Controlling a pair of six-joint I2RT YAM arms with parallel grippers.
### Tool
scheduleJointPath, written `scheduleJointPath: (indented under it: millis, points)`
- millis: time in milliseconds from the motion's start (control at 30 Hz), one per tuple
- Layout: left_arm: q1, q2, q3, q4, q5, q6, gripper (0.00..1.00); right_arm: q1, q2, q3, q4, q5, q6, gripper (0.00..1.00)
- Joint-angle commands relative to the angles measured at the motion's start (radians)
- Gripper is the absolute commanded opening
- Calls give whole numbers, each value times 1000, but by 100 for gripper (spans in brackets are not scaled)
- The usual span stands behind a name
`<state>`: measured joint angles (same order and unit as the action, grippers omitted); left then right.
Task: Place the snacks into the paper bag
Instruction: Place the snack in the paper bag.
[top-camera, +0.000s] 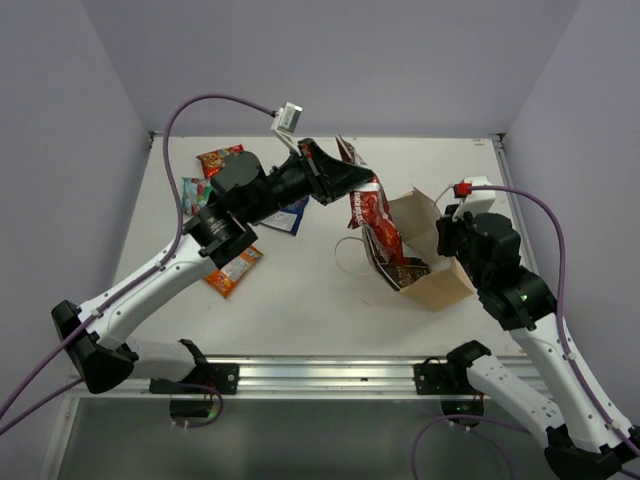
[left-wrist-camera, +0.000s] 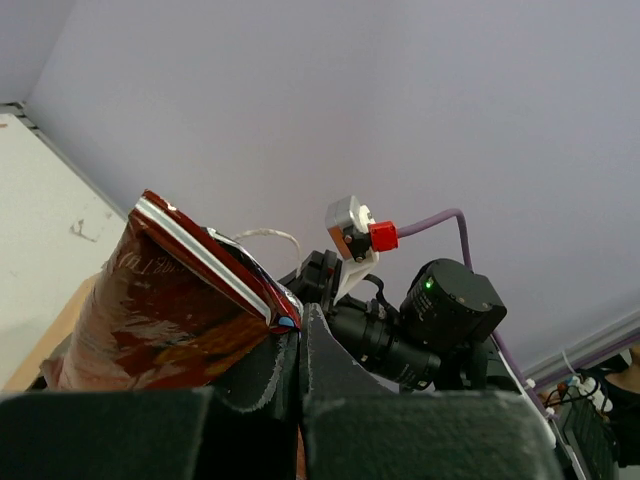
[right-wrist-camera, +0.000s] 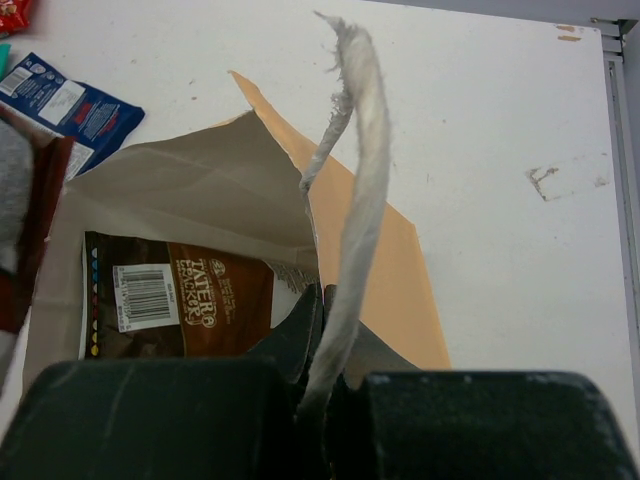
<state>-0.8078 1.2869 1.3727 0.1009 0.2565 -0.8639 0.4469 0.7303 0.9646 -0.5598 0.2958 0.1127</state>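
Observation:
The tan paper bag (top-camera: 445, 285) lies at centre right with its mouth open to the left. My right gripper (top-camera: 452, 232) is shut on the bag's rim and its white cord handle (right-wrist-camera: 356, 190), holding the mouth open; the right wrist view shows the jaws (right-wrist-camera: 340, 305) pinched together. A dark brown packet (right-wrist-camera: 190, 297) lies inside the bag (right-wrist-camera: 200, 185). My left gripper (top-camera: 352, 178) is shut on a red packet (top-camera: 378, 218) that hangs down at the bag's mouth; the left wrist view shows the packet (left-wrist-camera: 160, 310) clamped in the closed jaws (left-wrist-camera: 297, 325).
Loose packets lie on the table's left half: a red one (top-camera: 219, 159), a teal-green one (top-camera: 194, 192), a blue-white one (top-camera: 291, 216) and an orange one (top-camera: 236, 269). The bag's second cord handle (top-camera: 349, 256) loops on the table left of the bag.

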Motion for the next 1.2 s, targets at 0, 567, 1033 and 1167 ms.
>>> scheduleJointPath:
  millis: [0,567,1033,1167]
  points:
    - [-42,54,61,111,-2,-7,0,6,-14,6,64,-7,12,0]
    - [-114,149,89,106,70,-38,0,6,-19,8,64,-3,12,0]
    - [-169,152,161,48,96,5,0,4,-15,6,64,-3,13,0]
    - [-169,172,169,5,75,19,0,4,-20,8,64,-3,15,0]
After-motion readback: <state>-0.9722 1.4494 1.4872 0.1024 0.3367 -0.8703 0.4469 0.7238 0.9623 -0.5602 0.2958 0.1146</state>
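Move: The red snack pack hangs from the left fingers, bound for the open paper bag, whose mouth centre lies about 10 cm to the hand's right, 4 cm back and 18 cm below. The right gripper on the bag's rim is some 16 cm to the left hand's right, 1 cm farther out and 17 cm lower; the brown pack inside the bag lies about 10 cm right, 3 cm back and 30 cm down. From the right hand, the mouth centre is roughly 6 cm left, 4 cm back and 4 cm below. Still pinching the red pack by its top edge, the left hand carries it about 7 cm right over the bag mouth, first dipping some 4 cm, then drawing back towards its base about 5 cm while regaining over half of that height. The wrist turns some 15 degrees clockwise. The right hand stays put, keeping its grip on the rim. ##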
